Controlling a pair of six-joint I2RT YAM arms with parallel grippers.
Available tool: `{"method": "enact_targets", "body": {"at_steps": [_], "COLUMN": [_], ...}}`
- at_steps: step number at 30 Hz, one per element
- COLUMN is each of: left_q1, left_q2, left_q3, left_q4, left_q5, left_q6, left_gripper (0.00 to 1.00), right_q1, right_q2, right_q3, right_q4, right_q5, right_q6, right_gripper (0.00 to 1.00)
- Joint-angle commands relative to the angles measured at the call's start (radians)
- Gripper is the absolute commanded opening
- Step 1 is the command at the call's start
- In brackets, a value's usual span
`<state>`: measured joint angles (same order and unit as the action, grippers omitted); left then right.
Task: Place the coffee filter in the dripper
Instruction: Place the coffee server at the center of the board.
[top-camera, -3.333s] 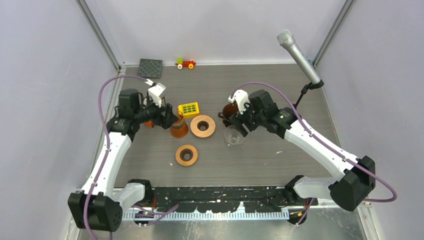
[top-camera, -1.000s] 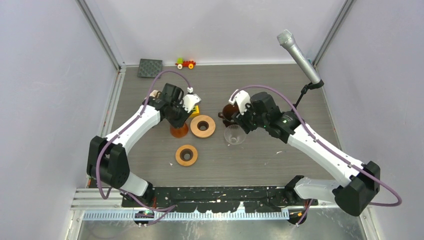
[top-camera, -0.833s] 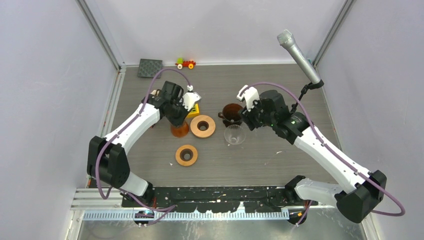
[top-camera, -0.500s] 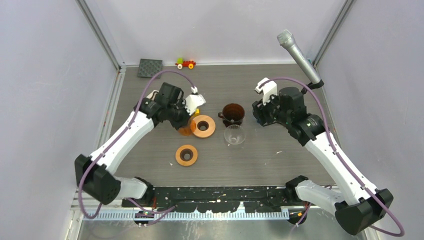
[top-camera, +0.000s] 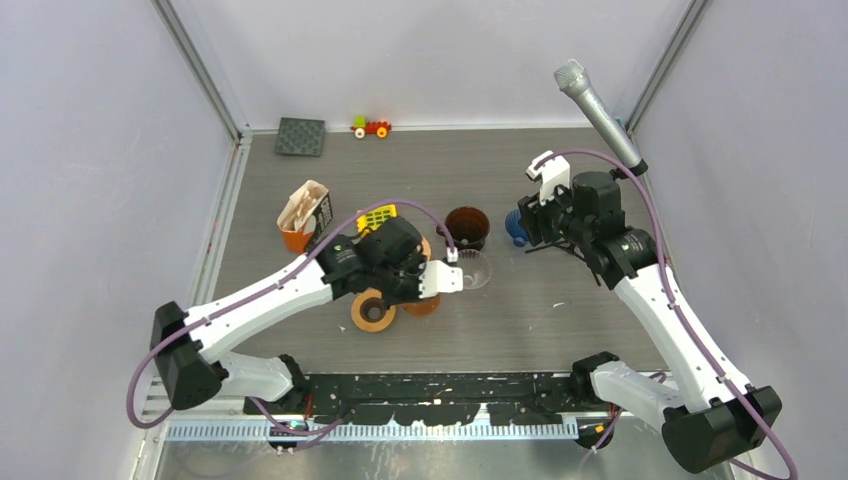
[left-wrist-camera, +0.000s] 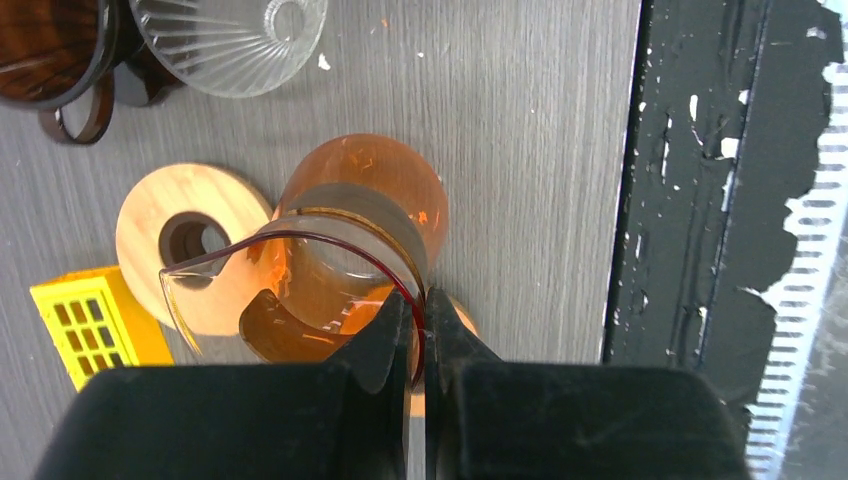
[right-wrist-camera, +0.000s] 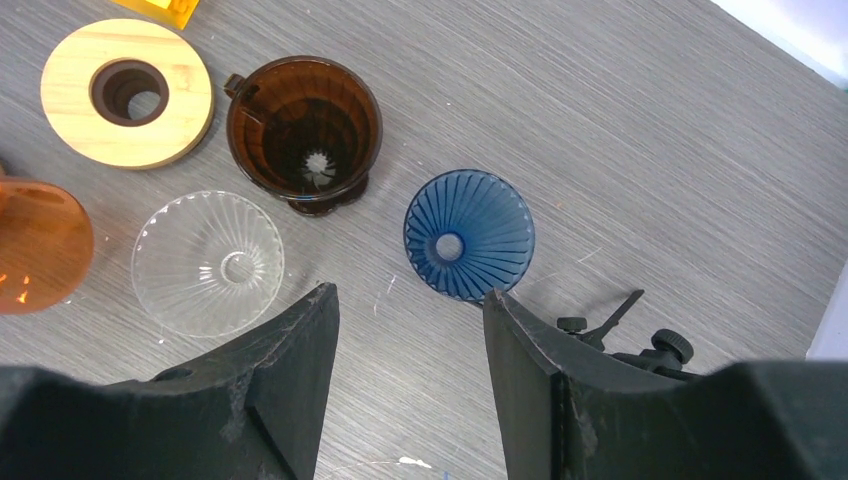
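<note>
Pale paper coffee filters (top-camera: 303, 205) stand in an orange holder at the back left, apart from both arms. My left gripper (left-wrist-camera: 421, 303) is shut on the rim of an orange see-through coffee server, held near the table's front middle (top-camera: 421, 305). My right gripper (right-wrist-camera: 410, 310) is open with nothing between its fingers, hovering just short of a blue dripper (right-wrist-camera: 468, 235). A brown dripper (right-wrist-camera: 303, 125) and a clear dripper (right-wrist-camera: 208, 262) sit between the two arms.
One wooden ring (top-camera: 372, 311) lies by the orange coffee server; another (right-wrist-camera: 127, 92) lies behind it. A yellow block (top-camera: 377, 217) is at mid-left. A dark mat (top-camera: 301, 137) and toy car (top-camera: 371, 127) lie at the back. A microphone (top-camera: 598, 112) stands at the back right.
My left gripper shut on the orange coffee server and carried it from the mid-left to the front middle, uncovering the filter holder. My right arm drew back to the right, baring the blue dripper.
</note>
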<state>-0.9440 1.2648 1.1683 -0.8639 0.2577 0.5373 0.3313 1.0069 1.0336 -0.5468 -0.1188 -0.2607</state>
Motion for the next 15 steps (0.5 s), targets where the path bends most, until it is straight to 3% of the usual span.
{"method": "enact_targets", "body": {"at_steps": [1, 11, 15], "left_q1": [-0.06, -0.114, -0.114], "left_q2": [0.076, 0.154, 0.167], "left_q3": [0.013, 0.016, 0.012], "left_q4": [0.105, 0.105, 0.118], "left_q5": [-0.074, -0.025, -0.024], "left_q6": [0.029, 0.002, -0.008], "left_gripper": [0.0, 0.0, 0.07], "right_q1": [-0.035, -0.056, -0.058], "right_q2": [-0.009, 0.008, 0.014], "right_q3": [-0.005, -0.01, -0.009], "right_q4": [0.035, 0.031, 0.029], "right_q5": [-0.031, -0.044, -0.047], "right_q6": [0.009, 0.009, 0.009], "right_gripper": [0.6, 0.6, 0.6]}}
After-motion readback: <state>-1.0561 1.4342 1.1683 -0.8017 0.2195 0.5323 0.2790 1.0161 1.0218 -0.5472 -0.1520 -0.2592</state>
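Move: The left hand holds the coffee server by its rim; the bare table spot it is bound for lies about 8 cm to this hand's right, level with it, some 14 cm down. The near wooden ring sits 4 cm left and about 1 cm back of the hand, the far wooden ring 13 cm ahead and 2 cm right, the clear cup 10 cm ahead and 15 cm right. From the right hand the spot is roughly 21 cm left, 15 cm back and 21 cm below. Still pinching the coffee server's rim, the left hand lowers it about 4.5 cm onto the bare table, carrying it some 3 cm right and a little back, away from the two wooden rings. The descent slows and stops over the last stretch with the fingers still on the rim; the wrist turns only about 5 degrees. ##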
